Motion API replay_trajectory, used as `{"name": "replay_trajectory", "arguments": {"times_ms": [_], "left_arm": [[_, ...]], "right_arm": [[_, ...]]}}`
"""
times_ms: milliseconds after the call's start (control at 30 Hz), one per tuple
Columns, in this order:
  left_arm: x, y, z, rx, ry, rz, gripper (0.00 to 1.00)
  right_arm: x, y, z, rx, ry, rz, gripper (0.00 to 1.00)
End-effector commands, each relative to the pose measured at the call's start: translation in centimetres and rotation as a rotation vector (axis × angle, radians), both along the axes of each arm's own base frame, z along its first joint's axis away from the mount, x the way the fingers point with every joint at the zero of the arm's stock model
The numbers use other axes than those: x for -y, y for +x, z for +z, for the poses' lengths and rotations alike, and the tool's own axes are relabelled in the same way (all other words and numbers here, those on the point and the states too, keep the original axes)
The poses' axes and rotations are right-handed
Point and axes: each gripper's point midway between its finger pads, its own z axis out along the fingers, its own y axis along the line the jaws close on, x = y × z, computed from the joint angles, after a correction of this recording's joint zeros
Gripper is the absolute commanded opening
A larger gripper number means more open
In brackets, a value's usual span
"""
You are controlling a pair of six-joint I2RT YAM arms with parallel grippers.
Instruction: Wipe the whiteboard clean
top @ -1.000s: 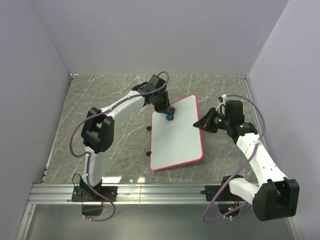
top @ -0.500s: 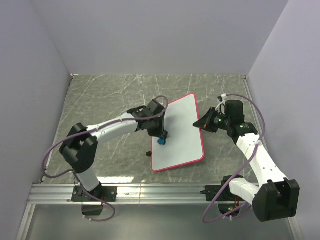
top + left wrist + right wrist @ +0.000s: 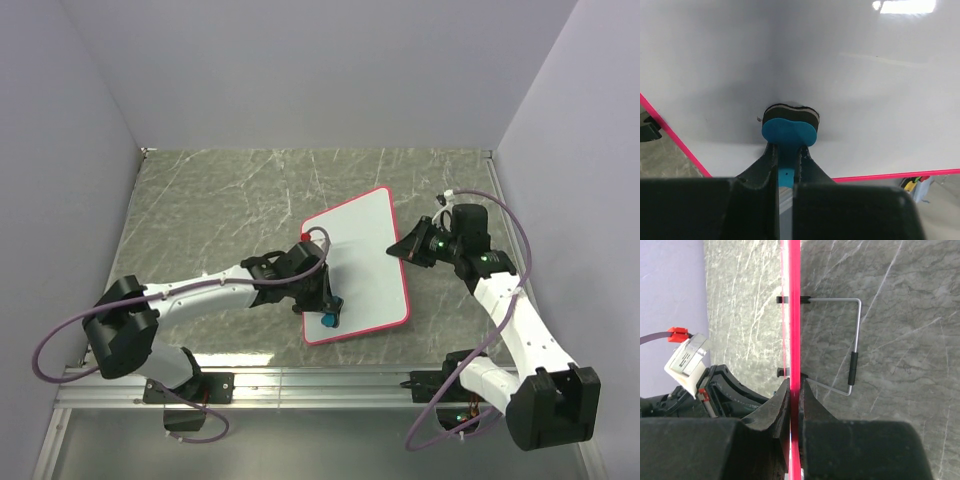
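The whiteboard (image 3: 365,255) is a white rectangle with a red-pink rim, tilted on the marble table; its face shows no marks. My left gripper (image 3: 325,312) is shut on a small blue eraser (image 3: 329,320) and presses it on the board near its near-left corner. In the left wrist view the eraser (image 3: 790,127) sits on the white face (image 3: 850,75), close to the pink rim. My right gripper (image 3: 408,247) is shut on the board's right rim, seen edge-on in the right wrist view (image 3: 791,315).
A wire stand (image 3: 855,340) hangs off the board's back over the grey marble table (image 3: 220,210). Purple-grey walls close the left, back and right. A metal rail (image 3: 320,385) runs along the near edge.
My left gripper has dragged the eraser from the board's far-left part down its left side to the near-left corner. The board has turned slightly. The right gripper has kept its hold.
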Motion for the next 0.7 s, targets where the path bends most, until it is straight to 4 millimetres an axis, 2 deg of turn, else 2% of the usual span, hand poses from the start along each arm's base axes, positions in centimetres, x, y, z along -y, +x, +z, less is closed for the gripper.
{"name": "replay_trajectory", "arguments": {"times_ms": [0, 67, 100, 200, 367, 533, 600, 633, 667], "left_arm": [[-2.9, -2.9, -5.1, -0.134, 0.123, 0.008, 0.00], [-3.3, -3.1, -5.3, -0.134, 0.113, 0.028, 0.00], [-4.1, -3.3, -6.0, -0.137, 0.130, 0.038, 0.00], [-5.4, -2.5, -7.0, -0.135, 0.143, 0.081, 0.00], [-7.4, -0.3, -9.0, -0.146, 0.191, 0.134, 0.00], [-7.9, 2.6, -9.5, -0.125, 0.221, 0.162, 0.00], [-8.6, 4.1, -10.7, -0.144, 0.262, 0.177, 0.00], [-8.6, 4.1, -10.7, -0.145, 0.262, 0.177, 0.00], [-8.6, 5.1, -10.5, -0.138, 0.266, 0.192, 0.00]], "right_arm": [[0.1, -1.7, -1.8, -0.047, -0.044, 0.025, 0.00], [0.0, -1.8, -1.6, -0.044, -0.043, 0.027, 0.00], [0.0, -1.8, -1.6, -0.044, -0.041, 0.026, 0.00], [0.1, -1.9, -1.3, -0.042, -0.038, 0.022, 0.00], [0.0, -1.7, -0.8, -0.036, -0.033, 0.017, 0.00], [0.0, -1.7, -0.6, -0.038, -0.032, 0.012, 0.00], [0.1, -1.8, -0.5, -0.039, -0.031, 0.007, 0.00], [0.0, -1.8, -0.5, -0.041, -0.029, 0.005, 0.00], [0.1, -1.8, -0.5, -0.040, -0.030, 0.006, 0.00]]}}
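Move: The left hand already holds the eraser against the sloping whiteboard. The board's left edge, where the eraser is headed, is about 6 cm to its left, 3 cm ahead and 5 cm lower. From the same hand, the near black foot is some 8 cm left and level, 6 cm lower; the board's near left corner is about 6 cm left and 8 cm back. From the right hand, that left edge lies roughly 22 cm left, 12 cm back and 14 cm lower. Felt still on the whiteboard, the eraser is wiped by the left hand left and down the slope towards the left edge, then also forward as it goes on left: about 5 cm left, 4 cm down and 3 cm forward in all. The wrist turns some 10 degrees, tipping and swinging counter-clockwise, the grip kept; the right hand stays put, keeping its pinch on the raised right edge. ##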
